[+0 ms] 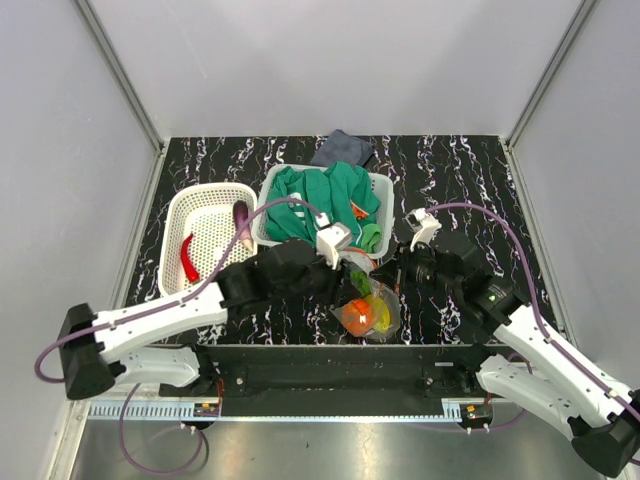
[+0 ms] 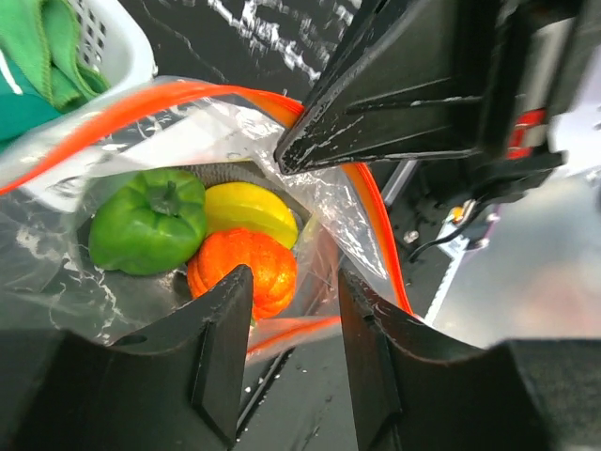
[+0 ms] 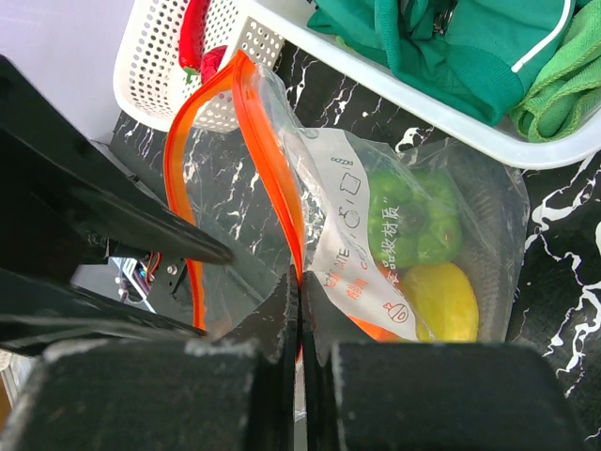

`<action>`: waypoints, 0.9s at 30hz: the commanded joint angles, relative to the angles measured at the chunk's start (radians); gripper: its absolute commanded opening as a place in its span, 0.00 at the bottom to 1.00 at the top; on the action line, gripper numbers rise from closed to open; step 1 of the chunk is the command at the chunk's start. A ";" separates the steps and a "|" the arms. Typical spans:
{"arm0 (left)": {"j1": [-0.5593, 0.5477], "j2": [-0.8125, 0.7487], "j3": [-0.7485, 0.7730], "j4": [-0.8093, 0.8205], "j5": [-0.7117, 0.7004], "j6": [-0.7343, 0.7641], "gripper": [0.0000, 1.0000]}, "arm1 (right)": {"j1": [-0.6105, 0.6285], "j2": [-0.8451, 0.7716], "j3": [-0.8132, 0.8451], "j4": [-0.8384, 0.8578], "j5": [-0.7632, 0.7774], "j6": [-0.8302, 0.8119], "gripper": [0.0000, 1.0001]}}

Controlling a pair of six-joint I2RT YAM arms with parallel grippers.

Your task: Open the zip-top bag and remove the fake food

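Note:
The zip-top bag (image 1: pixel 372 312) lies near the front edge with its orange-red mouth (image 2: pixel 141 103) pulled open. Inside it lie fake food pieces: a green pepper (image 2: pixel 150 221), a yellow piece (image 2: pixel 249 211) and an orange round one (image 2: pixel 246 271). My right gripper (image 3: pixel 300 287) is shut on the far side of the zip strip (image 3: pixel 268 160) and holds it up. My left gripper (image 2: pixel 296 282) stands at the mouth with its jaws apart, and the near zip strip (image 2: pixel 291 334) runs across the gap between its fingers (image 2: pixel 221 348). Both grippers meet over the bag in the top view.
A white perforated basket (image 1: pixel 222 197) at the left holds a red chili (image 1: pixel 187 258) and a purple piece (image 1: pixel 242 218). A second white basket (image 1: pixel 380 185) behind the bag holds green cloth (image 1: pixel 325 195). A grey cloth (image 1: pixel 342 148) lies at the back.

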 commanded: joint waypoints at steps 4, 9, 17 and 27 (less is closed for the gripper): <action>-0.025 0.147 0.138 -0.007 -0.094 0.072 0.44 | 0.006 -0.031 0.030 0.027 -0.014 0.012 0.00; -0.026 0.257 0.195 -0.052 -0.009 0.098 0.44 | 0.006 -0.037 0.026 0.025 -0.011 0.012 0.00; -0.034 0.294 0.123 -0.041 0.028 0.064 0.53 | 0.004 -0.039 0.023 0.017 -0.005 0.004 0.00; -0.084 0.352 0.032 0.039 -0.054 -0.006 0.74 | 0.006 -0.066 -0.020 0.017 -0.007 0.027 0.00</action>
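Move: Below and to the right of the left hand lies the orange pepper in the clear bag: about 5 cm right, hardly 1 cm ahead and 13 cm down. The green pepper sits some 7 cm farther out than the orange one, the yellow pepper about 5 cm to its right. The right hand's pinched bag rim is 8 cm right and 5 cm ahead, at the left hand's height. From the right hand the orange pepper is 3 cm left, 4 cm back, 13 cm down. Reaching down through the bag's open mouth, the left hand first slips right and down, a touch forward, then sinks more steeply while easing back, about 10 cm lower in all, towards the orange pepper. Its fingers tip some 15-20 degrees further downward and, in the second half, spread from half open to about three-quarters. The right hand stays put, still pinching the rim shut between its fingertips. ##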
